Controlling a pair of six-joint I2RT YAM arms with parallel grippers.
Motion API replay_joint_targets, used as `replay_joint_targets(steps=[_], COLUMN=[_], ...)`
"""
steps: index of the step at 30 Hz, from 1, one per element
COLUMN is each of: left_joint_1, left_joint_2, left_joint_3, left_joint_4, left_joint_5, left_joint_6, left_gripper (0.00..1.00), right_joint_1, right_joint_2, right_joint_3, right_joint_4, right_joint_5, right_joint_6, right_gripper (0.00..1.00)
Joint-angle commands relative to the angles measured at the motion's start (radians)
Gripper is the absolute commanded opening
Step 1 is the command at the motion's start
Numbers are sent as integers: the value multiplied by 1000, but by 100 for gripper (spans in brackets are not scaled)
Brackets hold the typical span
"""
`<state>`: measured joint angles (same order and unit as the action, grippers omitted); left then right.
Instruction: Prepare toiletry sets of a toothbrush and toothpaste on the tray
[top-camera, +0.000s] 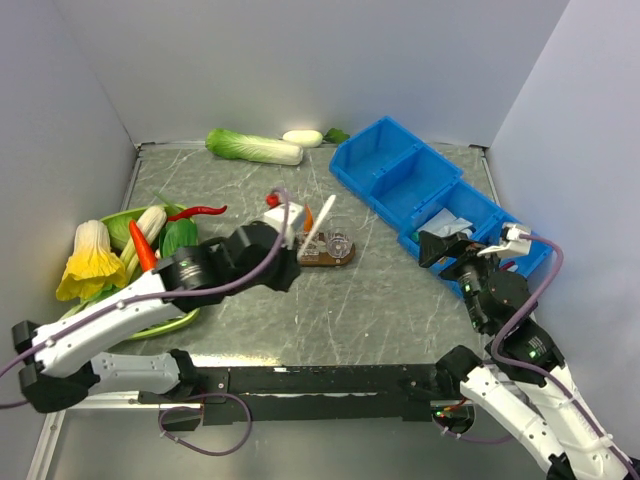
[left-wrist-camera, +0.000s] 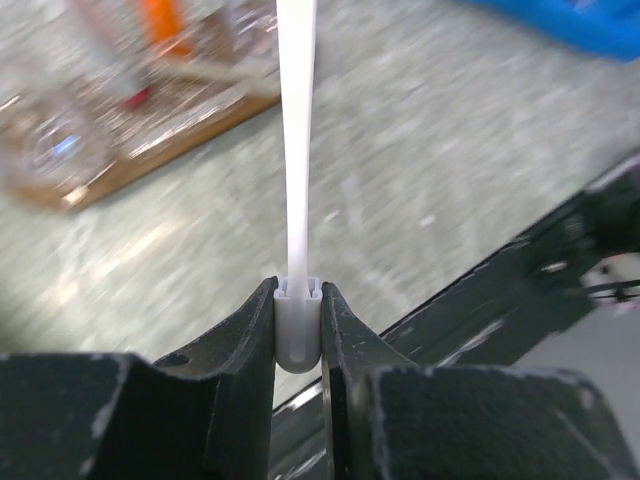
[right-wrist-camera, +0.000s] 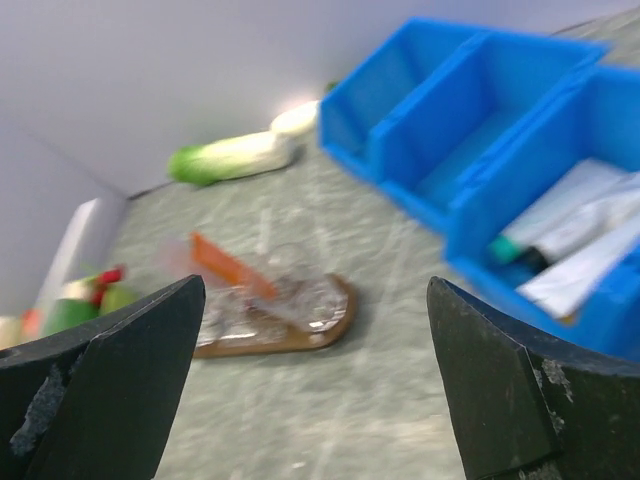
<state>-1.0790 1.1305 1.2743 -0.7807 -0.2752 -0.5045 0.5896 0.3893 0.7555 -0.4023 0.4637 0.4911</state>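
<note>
The dark-brown tray (top-camera: 343, 262) (left-wrist-camera: 196, 132) (right-wrist-camera: 337, 322) lies mid-table and carries clear cups (top-camera: 338, 243) (right-wrist-camera: 305, 292). An orange toothpaste (top-camera: 308, 214) (left-wrist-camera: 164, 24) (right-wrist-camera: 228, 264) tube stands tilted in one of the cups. My left gripper (top-camera: 296, 252) (left-wrist-camera: 298, 300) is shut on the butt end of a white toothbrush (top-camera: 321, 221) (left-wrist-camera: 297, 150), which slants up over the tray's left part. My right gripper (top-camera: 437, 247) (right-wrist-camera: 315, 290) stands wide open with nothing between its fingers. It hangs to the right of the tray, beside the blue bins.
A row of blue bins (top-camera: 430, 190) (right-wrist-camera: 450, 130) runs along the right; the near one holds white tubes with dark caps (right-wrist-camera: 570, 240). A green dish (top-camera: 172, 322) of vegetables sits at the left, a red chili (top-camera: 200, 211) beside it, a cabbage (top-camera: 255, 147) (right-wrist-camera: 235, 158) at the back wall.
</note>
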Motion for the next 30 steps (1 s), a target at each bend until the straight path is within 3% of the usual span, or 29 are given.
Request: replay_joint_targets(steps=[1,11,20,30], left_joint_1=[54,134,224,235], left_joint_2=[-40,17,135,206], left_joint_3=[19,65,171,203], left_joint_4=[-263,-342,-408,-430], left_joint_5=[-57,-47,60,-111], left_joint_6=[41,155,150,169], left_gripper=[1,1,1,1], right_joint_1=[-48,-286,-304,-404], right_joint_2=[15,112,122,253], right_joint_3=[22,-2,-21,24], right_joint_4=[0,28,33,89], right_joint_5=[14,-388,-421,-425], right_joint_6=[-155,-66,-89,-114], right_gripper=[99,99,99,99])
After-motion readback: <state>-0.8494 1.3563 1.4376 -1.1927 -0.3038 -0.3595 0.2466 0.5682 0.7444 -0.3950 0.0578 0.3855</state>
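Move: The toothbrush is already in my left hand; the left glass on the tray is about 20 cm ahead of it, 10 cm left and 22 below. The orange tube stands 11 cm right of that glass, the right glass 19 cm right of it. My empty right hand has the toothpaste tubes in the blue box roughly 20 cm ahead, 8 right and 29 below, and the right glass 16 ahead, 19 left and 26 below. I carry the pinched toothbrush left with my left hand, about 8 cm, quickly at first, sinking some 5 cm and then easing forward towards the left glass, while the wrist rolls some 30 degrees so the fingers point steeply down. My right hand, wide open, sinks and reaches forward towards the toothpaste, tipping down slightly. ##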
